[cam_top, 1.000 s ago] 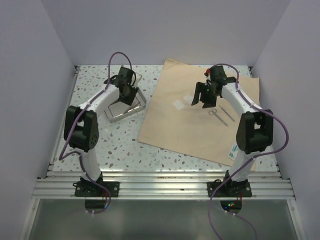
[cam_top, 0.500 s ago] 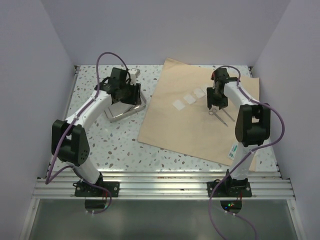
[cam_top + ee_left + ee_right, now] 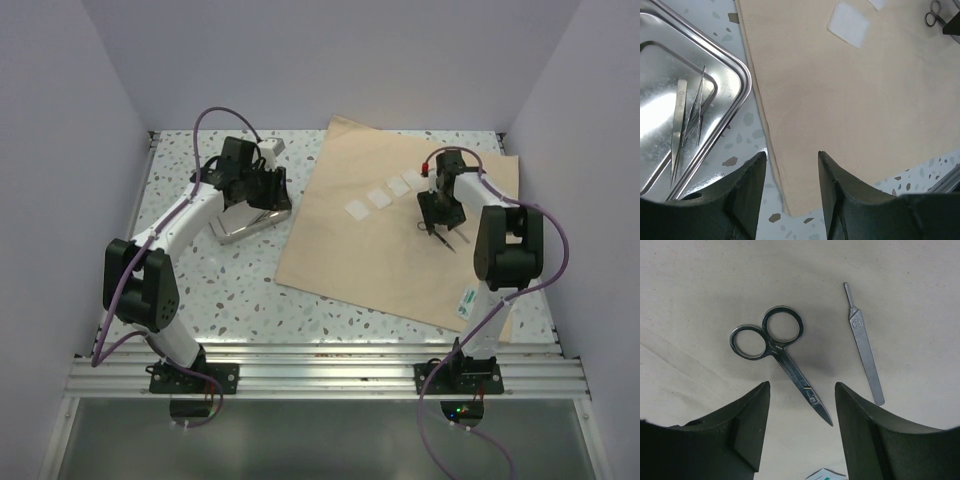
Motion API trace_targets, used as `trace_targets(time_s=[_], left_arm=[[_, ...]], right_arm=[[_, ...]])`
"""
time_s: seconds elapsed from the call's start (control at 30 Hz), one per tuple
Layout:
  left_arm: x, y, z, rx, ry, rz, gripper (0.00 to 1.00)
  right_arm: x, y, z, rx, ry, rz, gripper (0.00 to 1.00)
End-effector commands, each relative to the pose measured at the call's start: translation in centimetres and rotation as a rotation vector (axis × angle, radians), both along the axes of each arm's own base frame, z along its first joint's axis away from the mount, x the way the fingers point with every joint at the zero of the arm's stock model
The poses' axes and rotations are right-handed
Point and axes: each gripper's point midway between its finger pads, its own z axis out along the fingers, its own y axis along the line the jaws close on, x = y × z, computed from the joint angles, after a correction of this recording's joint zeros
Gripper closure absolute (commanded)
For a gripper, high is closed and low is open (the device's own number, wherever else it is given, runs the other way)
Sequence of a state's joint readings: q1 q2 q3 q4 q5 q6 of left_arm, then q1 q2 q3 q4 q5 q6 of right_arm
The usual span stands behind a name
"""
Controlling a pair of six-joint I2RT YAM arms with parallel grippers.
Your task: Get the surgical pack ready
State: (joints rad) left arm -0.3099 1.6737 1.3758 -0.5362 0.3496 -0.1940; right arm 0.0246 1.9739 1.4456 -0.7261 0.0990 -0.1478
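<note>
The surgical pack's tan wrap sheet (image 3: 390, 255) lies flat on the right half of the table, with several white gauze squares (image 3: 380, 197) on it. The shiny metal tray (image 3: 240, 228) stands to its left and holds tweezers (image 3: 690, 117). My left gripper (image 3: 790, 157) hovers open over the tray's right end, just left of the sheet, with nothing between its fingers. My right gripper (image 3: 802, 387) is open low over the sheet, and the blades of the small scissors (image 3: 782, 357) lie between its fingertips, not gripped. A scalpel handle (image 3: 865, 350) lies to the right of the scissors.
A small white and green label (image 3: 467, 299) sits on the sheet's near right part. Walls close in the table on the left, back and right. A rail (image 3: 320, 375) runs along the near edge by the arm bases.
My left gripper has moved right, to over the tray's right end. The right gripper has swung right and down over the scissors, with its jaws a little narrower.
</note>
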Motion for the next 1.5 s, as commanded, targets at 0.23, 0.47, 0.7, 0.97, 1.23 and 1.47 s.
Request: trace_targets(time_s=[0.23,0.47,0.7,0.97,1.23,1.47], left_arm=[[0.4,-1.0,0.2,-0.045,-0.026,-0.031,0.5],[0.4,-0.9,0.0,-0.034,-0.025,-0.038,0.5],[0.2,-0.9,0.1,-0.034,-0.021,-0.042,0.5],[-0.3,-0.7,-0.1,-0.028,-0.009,-0.042,0.5],[-0.6,-0.7,-0.2,-0.036,-0.003,-0.035,0.5],[-0.4,-1.4,0.2,-0.084,0.004,-0.034,0.5]], right_arm=[[1.0,-0.1,-0.8,0.029,0.005,0.148,0.51],[0.2,0.2,-1.9,0.046,0.038,0.164,0.58],[0.0,0.6,-2.9,0.072,0.063,0.192,0.66],[-1.2,-0.2,-4.7,0.15,0.108,0.187,0.72],[-0.7,-0.5,-3.6,0.151,0.077,0.178,0.95],[0.9,-0.9,1.1,0.129,-0.019,0.048,1.0]])
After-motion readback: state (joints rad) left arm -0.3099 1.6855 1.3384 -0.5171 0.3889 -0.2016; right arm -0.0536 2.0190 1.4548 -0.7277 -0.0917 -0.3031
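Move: The scissors lie almost under the right gripper: their middle is about 1 cm ahead, 1 cm to its left and 2 cm below, with the rings forward-left and the tip back-right. The scalpel handle is roughly 4 cm ahead and 5 cm right of this gripper, the nearest gauze square some 20 cm ahead and 5 cm left, and the small packet about 19 cm back and 7 cm right. From the left gripper, the scissors are around 47 cm right, 2 cm ahead and 14 cm below. Lower the right gripper about 2 cm onto the scissors, turning it some 10 degrees counter-clockwise and rolling it slightly so that its left side rises. Stay low over the cloth and close the half-open fingers from both sides until their tips pinch the shanks, just ring-side of the pivot. ##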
